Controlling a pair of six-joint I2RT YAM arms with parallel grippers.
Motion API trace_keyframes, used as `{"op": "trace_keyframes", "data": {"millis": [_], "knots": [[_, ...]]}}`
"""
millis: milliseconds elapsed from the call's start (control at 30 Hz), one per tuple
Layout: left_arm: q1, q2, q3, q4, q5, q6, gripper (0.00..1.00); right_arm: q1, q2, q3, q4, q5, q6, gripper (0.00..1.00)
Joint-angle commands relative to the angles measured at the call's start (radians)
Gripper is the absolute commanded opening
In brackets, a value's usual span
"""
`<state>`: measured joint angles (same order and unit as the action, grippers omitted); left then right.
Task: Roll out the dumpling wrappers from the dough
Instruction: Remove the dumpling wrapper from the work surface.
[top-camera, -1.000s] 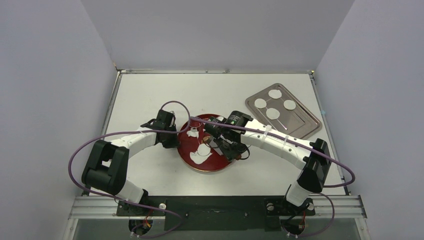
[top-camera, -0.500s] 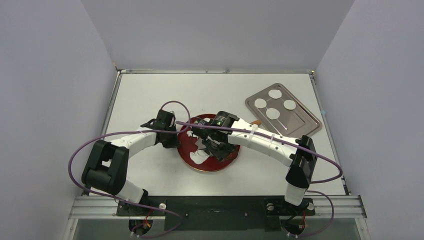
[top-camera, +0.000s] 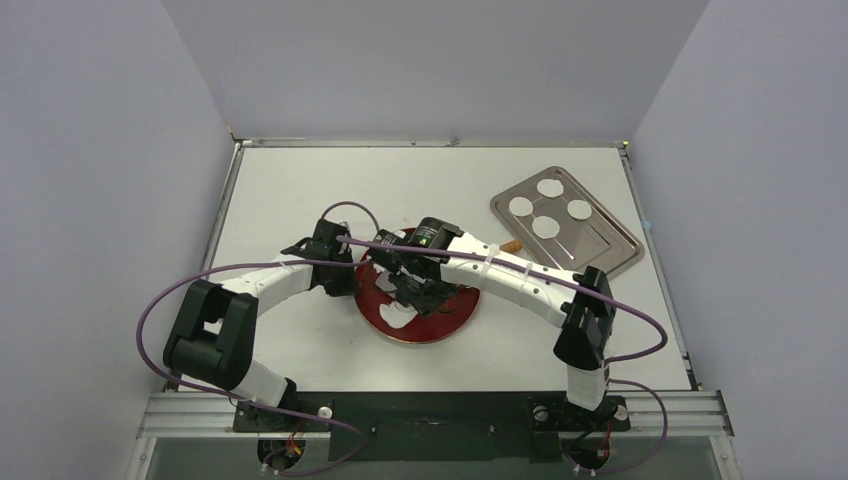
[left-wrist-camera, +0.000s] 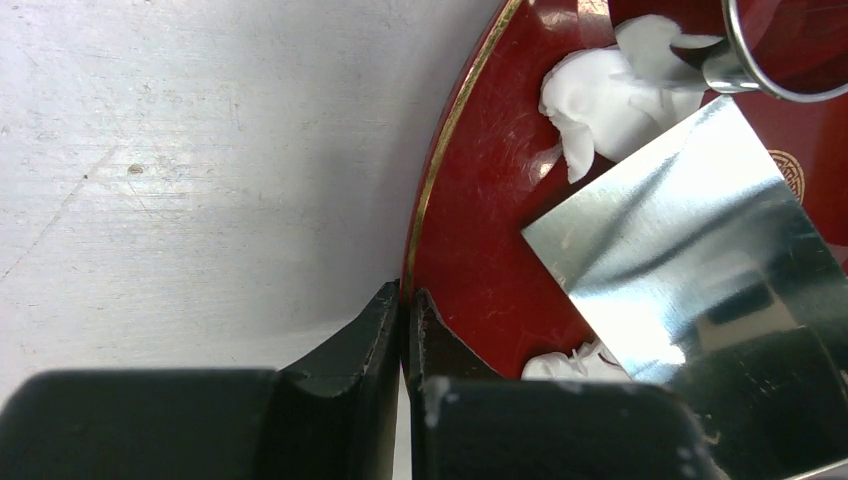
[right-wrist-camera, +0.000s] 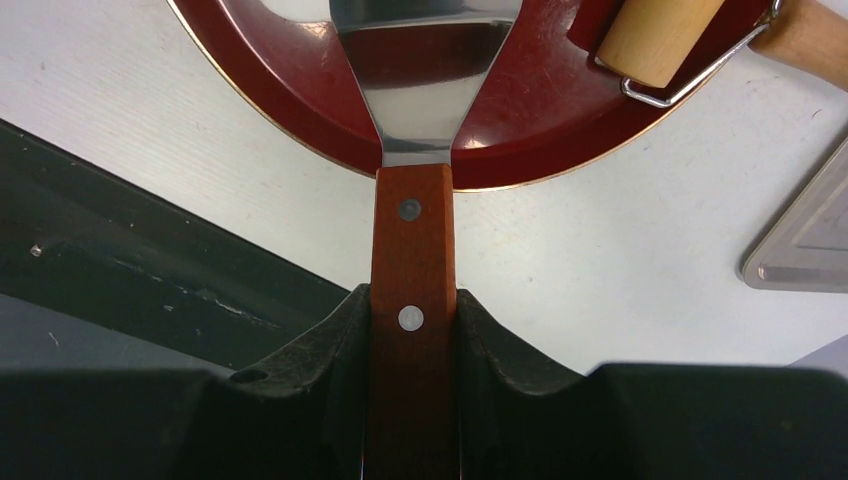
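Note:
A red plate sits in the middle of the table with ragged white dough on it. Another scrap of dough shows near the plate's front left. My left gripper is shut on the plate's left rim. Over the plate, my right gripper is shut on the wooden handle of a metal spatula. Its shiny blade is held above the plate, partly covering the front left dough. Several round dumpling wrappers lie on the steel tray at the back right.
A wooden rolling pin with a wire frame rests on the plate's far edge; its handle pokes out toward the tray. A metal ring cutter stands on the plate by the dough. Grey walls enclose the table.
My right arm has swung left across the plate, carrying the spatula toward the dough on the left side. The left gripper has stayed clamped on the rim.

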<state>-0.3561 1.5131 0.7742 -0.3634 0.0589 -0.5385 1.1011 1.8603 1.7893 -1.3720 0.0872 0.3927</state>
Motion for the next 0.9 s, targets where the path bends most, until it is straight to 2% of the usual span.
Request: {"op": "trace_keyframes", "data": {"millis": [0,333,600,867], "knots": [[0.005,-0.034,-0.002,0.003,0.005,0.026,0.0,0.009,-0.025,0.078,0.019,0.011,0.009,0.0],[0.013,-0.028,-0.004,0.008,0.0,0.023,0.0,-0.001,-0.239,-0.042,0.019,0.029,0.1,0.0],[0.02,-0.022,0.005,0.009,0.001,0.028,0.0,0.002,-0.392,-0.229,-0.021,0.045,0.173,0.0],[0.029,-0.01,0.008,0.019,0.01,0.033,0.0,0.0,-0.483,-0.34,-0.08,0.051,0.219,0.0]]}}
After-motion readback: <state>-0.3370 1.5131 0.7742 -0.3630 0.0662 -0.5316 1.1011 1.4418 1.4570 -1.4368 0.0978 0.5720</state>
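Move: The wrapper lies on the red plate, hidden under the spatula blade, some 11 cm ahead of the right hand, 5 cm to its left and about 15 cm below. Its dough trimmings are about 4 cm nearer than the wrapper; the loose dough scrap stands some 17 cm ahead and 10 cm left of the hand, with the round cutter 2 cm beyond it. From the left hand the wrapper is roughly 12 cm right and 1 cm back, nearly level. The wrapper is uncovered as the right hand, still gripping the spatula handle, draws the blade away from over it: after a slight creep left, the hand goes right about 9 cm and back 5 cm, rising some 5 cm before sinking partway. Its left side tips up about 10 degrees and nearly levels again, while it turns clockwise. The left fingers keep hold of the plate rim. ##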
